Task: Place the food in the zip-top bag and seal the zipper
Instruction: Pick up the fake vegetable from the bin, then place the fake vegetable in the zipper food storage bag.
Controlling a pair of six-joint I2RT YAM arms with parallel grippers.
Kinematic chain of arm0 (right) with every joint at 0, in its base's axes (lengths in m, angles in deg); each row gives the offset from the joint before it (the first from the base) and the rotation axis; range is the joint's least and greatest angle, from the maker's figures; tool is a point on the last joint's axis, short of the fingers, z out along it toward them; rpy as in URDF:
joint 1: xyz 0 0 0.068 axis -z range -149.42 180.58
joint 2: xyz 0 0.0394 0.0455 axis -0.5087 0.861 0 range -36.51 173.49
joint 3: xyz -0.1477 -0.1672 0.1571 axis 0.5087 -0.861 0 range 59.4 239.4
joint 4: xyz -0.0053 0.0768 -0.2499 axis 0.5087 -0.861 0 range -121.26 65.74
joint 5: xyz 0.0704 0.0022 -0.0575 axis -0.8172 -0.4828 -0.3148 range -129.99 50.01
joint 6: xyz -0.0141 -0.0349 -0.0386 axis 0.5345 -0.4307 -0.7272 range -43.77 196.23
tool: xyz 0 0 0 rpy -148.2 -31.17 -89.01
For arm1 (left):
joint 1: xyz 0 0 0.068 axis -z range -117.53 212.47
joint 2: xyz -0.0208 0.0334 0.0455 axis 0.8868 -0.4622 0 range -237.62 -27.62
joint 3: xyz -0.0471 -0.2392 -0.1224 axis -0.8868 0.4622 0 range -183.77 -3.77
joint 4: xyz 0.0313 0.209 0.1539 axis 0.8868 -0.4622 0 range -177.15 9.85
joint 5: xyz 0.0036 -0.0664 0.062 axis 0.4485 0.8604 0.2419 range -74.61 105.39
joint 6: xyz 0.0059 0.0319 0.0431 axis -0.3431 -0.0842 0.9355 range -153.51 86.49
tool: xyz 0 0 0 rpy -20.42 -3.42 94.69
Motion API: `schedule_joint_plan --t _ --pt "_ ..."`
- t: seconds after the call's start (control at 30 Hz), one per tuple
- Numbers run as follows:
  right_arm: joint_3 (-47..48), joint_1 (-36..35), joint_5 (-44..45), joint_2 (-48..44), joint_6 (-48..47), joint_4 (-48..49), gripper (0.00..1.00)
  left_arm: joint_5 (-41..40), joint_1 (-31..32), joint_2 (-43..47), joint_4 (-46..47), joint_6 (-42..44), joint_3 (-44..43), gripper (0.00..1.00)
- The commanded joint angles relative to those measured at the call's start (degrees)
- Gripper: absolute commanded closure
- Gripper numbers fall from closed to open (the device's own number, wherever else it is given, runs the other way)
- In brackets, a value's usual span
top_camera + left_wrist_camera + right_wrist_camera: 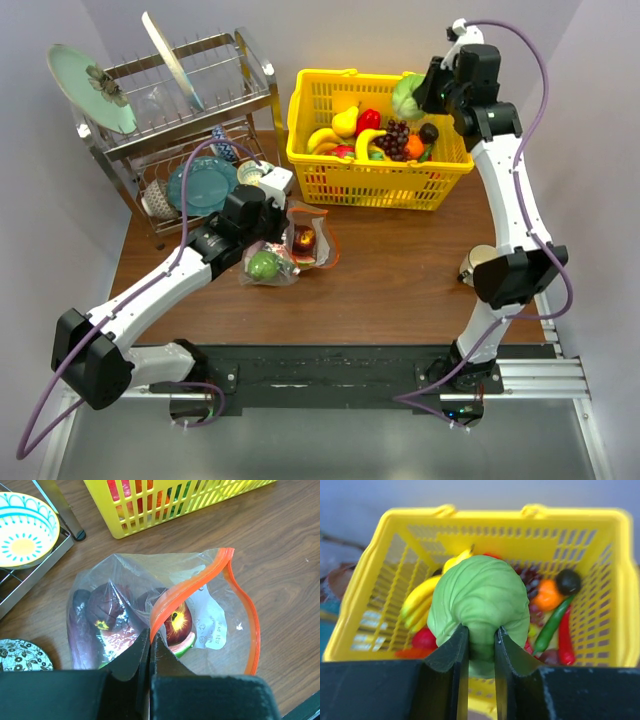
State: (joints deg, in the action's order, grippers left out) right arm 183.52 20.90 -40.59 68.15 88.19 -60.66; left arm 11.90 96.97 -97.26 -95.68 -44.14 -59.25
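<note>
The clear zip-top bag [300, 245] [210, 630] lies on the wooden table with its mouth gaping. My left gripper [150, 641] [272, 226] is shut on the near end of the red-orange zipper [200, 580]. Inside the bag are a dark red piece [176, 622], a purple eggplant [79, 625] and a round green piece [263, 265]. My right gripper [481, 635] [420, 92] hangs over the yellow basket [485, 515], shut on a soft green cabbage-like food piece [480, 597] [406, 97] that bulges around the fingers.
The yellow lattice basket [330, 182] at the back holds bananas, grapes, peppers and other food. A metal dish rack [180, 110] with plates and a patterned bowl [25, 535] stands back left. A small cup [478, 262] sits by the right arm.
</note>
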Motion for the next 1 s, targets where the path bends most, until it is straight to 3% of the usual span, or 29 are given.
schedule_joint_plan --t 0.0,0.07,0.17,0.27,0.53,0.67,0.8,0.97 --pt "-11.04 -0.08 -21.25 -8.92 5.25 7.65 1.00 -0.73 -0.22 1.00 0.94 1.32 -1.03 1.00" --pt "-17.03 -0.08 -31.93 -12.10 9.46 14.99 1.00 -0.82 -0.22 0.92 0.94 1.32 -1.12 1.00" --pt "-33.00 -1.04 -40.06 -18.86 16.76 25.98 1.00 -0.65 -0.22 0.83 0.77 1.32 -1.03 1.00" --pt "-39.98 -2.71 -42.29 -23.97 19.23 30.24 1.00 -0.38 -0.22 0.92 0.85 1.32 -1.03 1.00" --pt "-58.27 -13.17 -41.07 -32.15 19.57 33.14 1.00 -0.21 -0.22 0.92 0.76 1.32 -1.21 1.00" --pt "-70.73 -16.86 -38.08 -35.22 25.90 46.12 1.00 -0.20 -0.22 0.83 0.68 1.32 -1.38 1.00" --pt "-76.21 -19.06 -35.26 -34.62 29.34 53.27 1.00 -0.12 -0.22 0.83 0.68 1.23 -1.29 1.00" --pt "-75.34 -21.00 -33.68 -29.61 29.96 56.43 1.00 0.58 -0.22 1.18 0.67 1.05 -1.29 1.00"
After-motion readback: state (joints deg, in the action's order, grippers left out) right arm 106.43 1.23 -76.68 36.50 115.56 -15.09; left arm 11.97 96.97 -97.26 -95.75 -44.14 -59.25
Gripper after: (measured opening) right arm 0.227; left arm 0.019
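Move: The right hand already holds the fake cabbage above the yellow bin, whose middle is some 11 cm ahead, 4 cm left and 28 cm below. The bag's open mouth, held by the left hand, lies about 26 cm back, 25 cm left and 25 cm below; the red apple inside is roughly 4 cm farther left. From the left hand, the mouth is some 8 cm right, level fore-and-aft, and 7 cm lower. Keeping its grip, the right hand swings the cabbage back 25 cm, left and down, turning counter-clockwise, towards the bag's mouth. ##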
